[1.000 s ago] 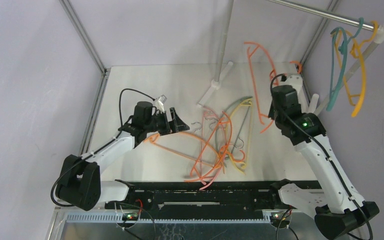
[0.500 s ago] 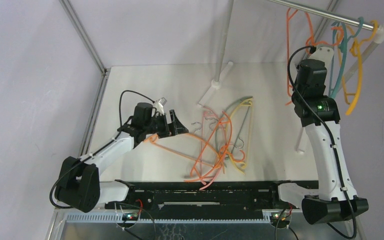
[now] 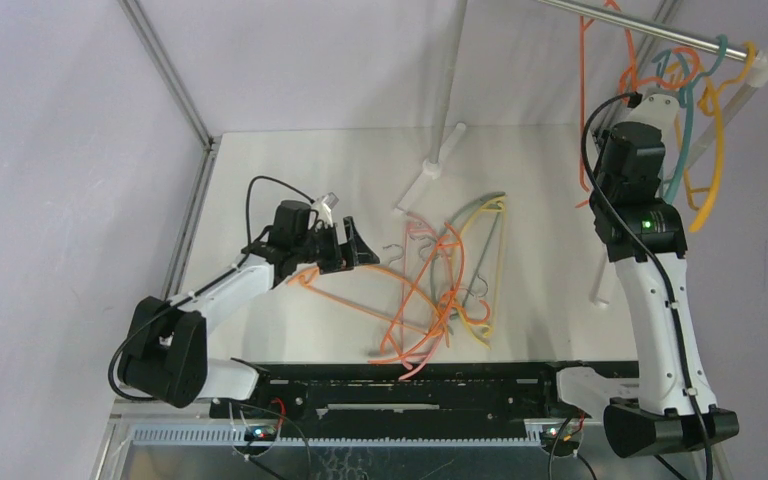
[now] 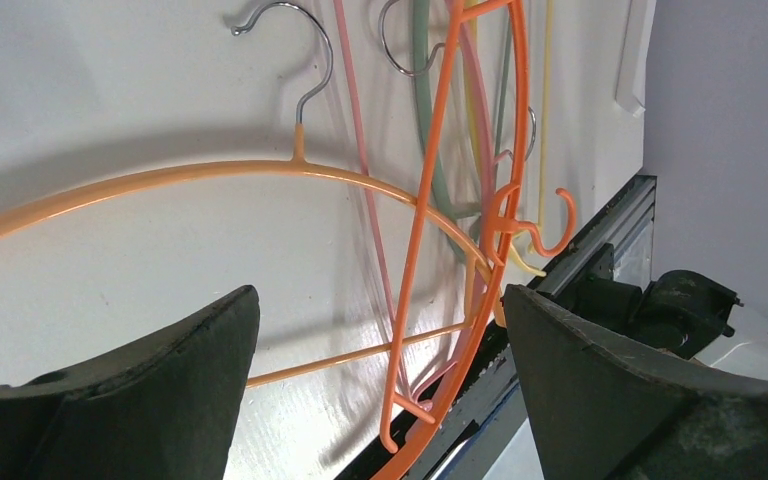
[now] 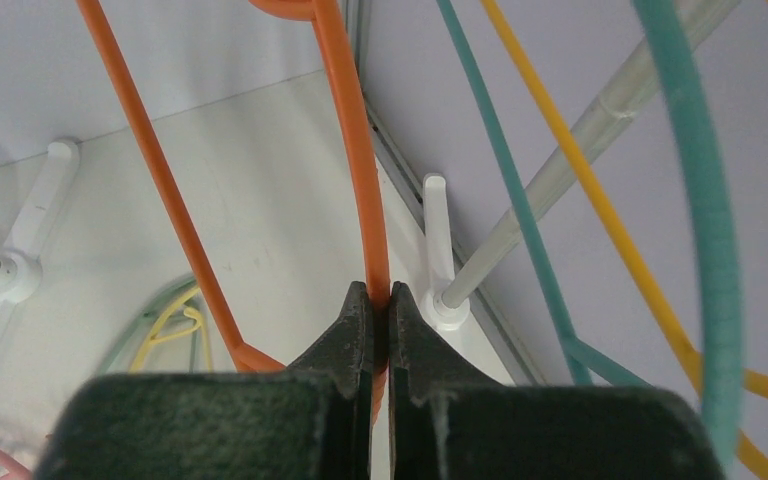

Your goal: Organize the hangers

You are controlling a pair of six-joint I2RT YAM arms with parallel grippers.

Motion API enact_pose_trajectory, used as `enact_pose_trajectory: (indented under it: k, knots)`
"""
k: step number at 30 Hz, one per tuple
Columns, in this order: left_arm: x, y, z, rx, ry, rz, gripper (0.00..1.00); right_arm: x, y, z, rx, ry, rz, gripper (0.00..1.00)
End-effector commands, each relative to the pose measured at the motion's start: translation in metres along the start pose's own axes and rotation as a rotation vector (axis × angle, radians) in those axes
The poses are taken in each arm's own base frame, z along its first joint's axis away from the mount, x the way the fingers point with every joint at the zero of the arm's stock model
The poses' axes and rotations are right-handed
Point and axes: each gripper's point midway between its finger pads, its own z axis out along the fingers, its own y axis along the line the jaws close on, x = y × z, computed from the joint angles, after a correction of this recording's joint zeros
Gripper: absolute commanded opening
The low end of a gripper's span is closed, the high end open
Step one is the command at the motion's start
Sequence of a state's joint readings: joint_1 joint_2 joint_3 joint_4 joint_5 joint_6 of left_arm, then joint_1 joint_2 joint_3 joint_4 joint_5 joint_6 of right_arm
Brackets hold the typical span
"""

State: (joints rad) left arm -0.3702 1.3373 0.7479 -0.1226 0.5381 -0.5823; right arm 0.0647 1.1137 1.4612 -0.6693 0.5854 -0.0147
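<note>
A tangle of orange, pink, yellow and pale green hangers (image 3: 440, 290) lies mid-table. My left gripper (image 3: 355, 245) hovers open at the pile's left edge; in the left wrist view its jaws (image 4: 375, 310) stand wide above a pale orange hanger (image 4: 210, 172) and a brighter orange one (image 4: 430, 200), touching neither. High at the right, my right gripper (image 3: 650, 95) is shut on an orange hanger (image 3: 582, 100), its bar pinched between the fingertips (image 5: 380, 295). That hanger (image 5: 360, 180) is up by the steel rod (image 3: 650, 30). A teal hanger (image 3: 680, 120) and a yellow hanger (image 3: 715, 150) hang from the rod.
A white rack pole (image 3: 447, 90) rises from its foot (image 3: 430, 170) at the table's back. A second slanted pole (image 3: 720, 110) runs behind the hung hangers. A black rail (image 3: 410, 385) lines the near edge, between the arm bases.
My right arm has lifted the orange hanger from well above the table up to the rod at the upper right. The left arm has barely shifted and stays open.
</note>
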Motion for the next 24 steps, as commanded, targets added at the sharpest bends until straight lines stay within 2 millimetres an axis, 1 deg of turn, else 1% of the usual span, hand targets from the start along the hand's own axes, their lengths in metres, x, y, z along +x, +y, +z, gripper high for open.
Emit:
enact_pose_trajectory:
  k: [1,4,7,12,15,17,20,24]
  knots:
    - [-0.023,-0.022,0.001,0.068,-0.031,0.073,0.95,-0.027,-0.015,-0.016,0.022,-0.105,0.058,0.0]
    - [-0.023,-0.023,0.003,0.075,-0.023,0.075,0.95,-0.036,-0.02,-0.018,0.036,-0.128,0.06,0.0]
    - [-0.023,-0.023,0.002,0.075,-0.02,0.081,0.95,-0.043,-0.018,-0.013,0.039,-0.138,0.06,0.0]
    - [-0.02,-0.021,-0.003,0.062,-0.021,0.101,0.95,-0.051,-0.009,0.001,0.034,-0.132,0.055,0.0]
    - [-0.016,-0.019,-0.005,0.055,-0.024,0.105,0.95,-0.051,-0.003,0.017,0.036,-0.111,0.037,0.0]
    - [-0.015,-0.018,-0.006,0.051,-0.026,0.106,0.95,-0.053,-0.001,0.023,0.043,-0.103,0.029,0.0]
    - [-0.012,-0.015,-0.007,0.042,-0.028,0.111,0.95,-0.055,-0.002,0.031,0.052,-0.102,0.029,0.0]
    - [-0.012,-0.014,-0.008,0.035,-0.029,0.115,0.95,-0.054,-0.007,0.038,0.069,-0.092,0.027,0.0]
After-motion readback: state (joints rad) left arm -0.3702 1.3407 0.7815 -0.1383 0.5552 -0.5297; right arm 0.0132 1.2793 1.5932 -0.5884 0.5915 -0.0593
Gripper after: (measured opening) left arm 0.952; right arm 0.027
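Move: The orange hanger is already pinched by one shoulder in the shut right fingers, its hook up and to the right, just short of the rail. The stretch of rail meant for it lies about 10 cm ahead, 6 cm right and 12 cm above that hand. The hung teal hanger is some 4 cm ahead and 6 cm right, the yellow one 5 cm ahead and 10 cm right, both about level in height. From the idle left hand this rail stretch is roughly 14 cm ahead, 53 cm right, 38 cm up. The orange hanger's hook is carried up and over the rail, the right hand first backing off about 1 cm while rising 2 cm, then pushing forward some 5 cm at that height and easing slightly right beside the teal hanger. The shut fingers keep their pinch on the shoulder, and the wrist hardly turns. ##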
